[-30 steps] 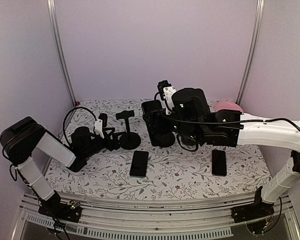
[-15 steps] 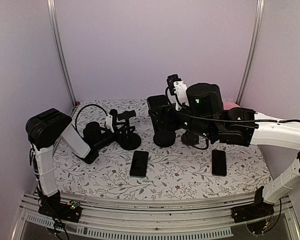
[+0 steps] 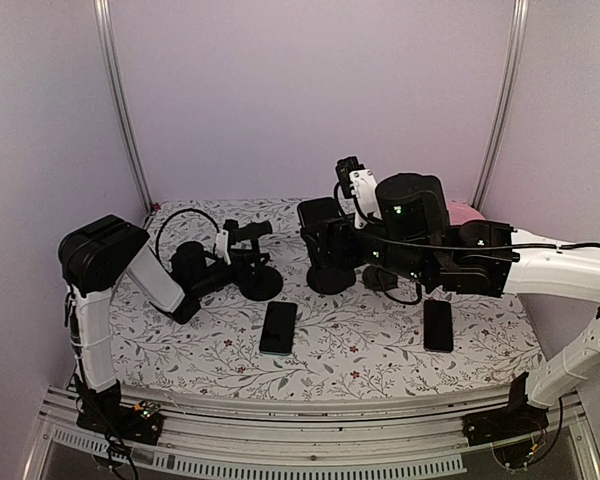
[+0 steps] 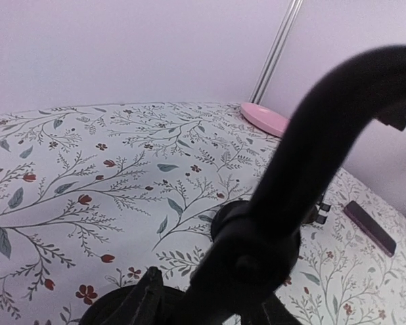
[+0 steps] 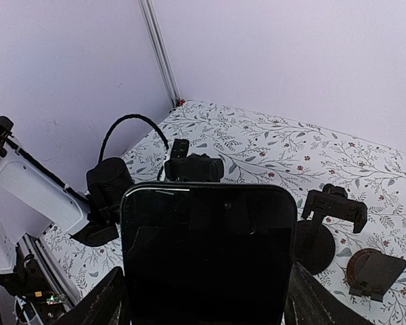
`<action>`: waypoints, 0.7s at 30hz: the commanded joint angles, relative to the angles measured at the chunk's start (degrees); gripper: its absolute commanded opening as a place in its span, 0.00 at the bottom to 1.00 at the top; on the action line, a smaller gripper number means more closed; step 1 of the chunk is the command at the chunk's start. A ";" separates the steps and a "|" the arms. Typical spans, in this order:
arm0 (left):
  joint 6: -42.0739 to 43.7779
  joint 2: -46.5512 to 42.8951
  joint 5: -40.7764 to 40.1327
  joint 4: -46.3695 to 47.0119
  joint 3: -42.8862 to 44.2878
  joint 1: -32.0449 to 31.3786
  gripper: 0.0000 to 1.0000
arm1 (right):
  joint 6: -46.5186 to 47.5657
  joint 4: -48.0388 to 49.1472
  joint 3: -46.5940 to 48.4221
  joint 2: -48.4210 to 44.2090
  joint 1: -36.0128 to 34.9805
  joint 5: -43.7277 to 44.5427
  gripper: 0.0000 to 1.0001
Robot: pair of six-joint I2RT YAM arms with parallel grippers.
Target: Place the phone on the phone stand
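My right gripper (image 3: 332, 243) is shut on a black phone (image 3: 318, 228) and holds it upright above the mat's middle. In the right wrist view the phone (image 5: 208, 257) fills the space between the fingers (image 5: 101, 305), screen facing the camera. My left gripper (image 3: 236, 262) is shut on the stem of a black phone stand (image 3: 259, 283) at the mid-left. The stand's clamp head (image 3: 248, 230) is tilted. In the left wrist view the stand's stem (image 4: 311, 156) rises between the fingers (image 4: 143, 299). The stand also shows in the right wrist view (image 5: 195, 166), beyond the phone.
Two more dark phones lie flat on the floral mat, one at the front middle (image 3: 278, 327) and one at the right (image 3: 438, 324). A second stand (image 5: 328, 227) and a round base (image 5: 372, 269) sit under my right arm. A pink plate (image 3: 460, 212) lies at the back right.
My left arm swung in and closed on the stand, whose head now tilts. My right arm moved a little to the right with the phone.
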State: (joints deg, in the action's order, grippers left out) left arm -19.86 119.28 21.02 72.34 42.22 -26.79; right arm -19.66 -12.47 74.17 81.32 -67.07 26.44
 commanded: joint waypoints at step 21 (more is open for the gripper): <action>11.37 -13.07 -18.64 6.63 -21.69 -6.87 0.01 | 2.88 11.23 2.76 7.45 -0.55 -1.46 0.36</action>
State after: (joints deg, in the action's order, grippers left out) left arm -10.39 109.56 11.05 78.32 25.47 -34.13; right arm -17.08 -6.09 74.50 88.77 -67.16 25.17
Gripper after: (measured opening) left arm 0.152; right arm 0.711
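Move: The left stand's stem is right between my left hand's part-closed fingers, at most a centimetre ahead and to the right. From that hand the middle stand is some 17 cm right and 1 cm ahead; the lying phone is about 13 cm back, 4 cm right and 8 cm lower. From my right hand, which holds its phone up high, the left stand is roughly 17 cm ahead, 12 cm left and 22 cm below. I finish closing my left fingers round the left stand's stem and drag the stand straight back towards me and the lying phone, about 7 cm at almost the same height, my wrist tilting some 10 degrees. My right hand waits at first, then carries its phone left and down, roughly 5 cm in all, closing in on that stand. ##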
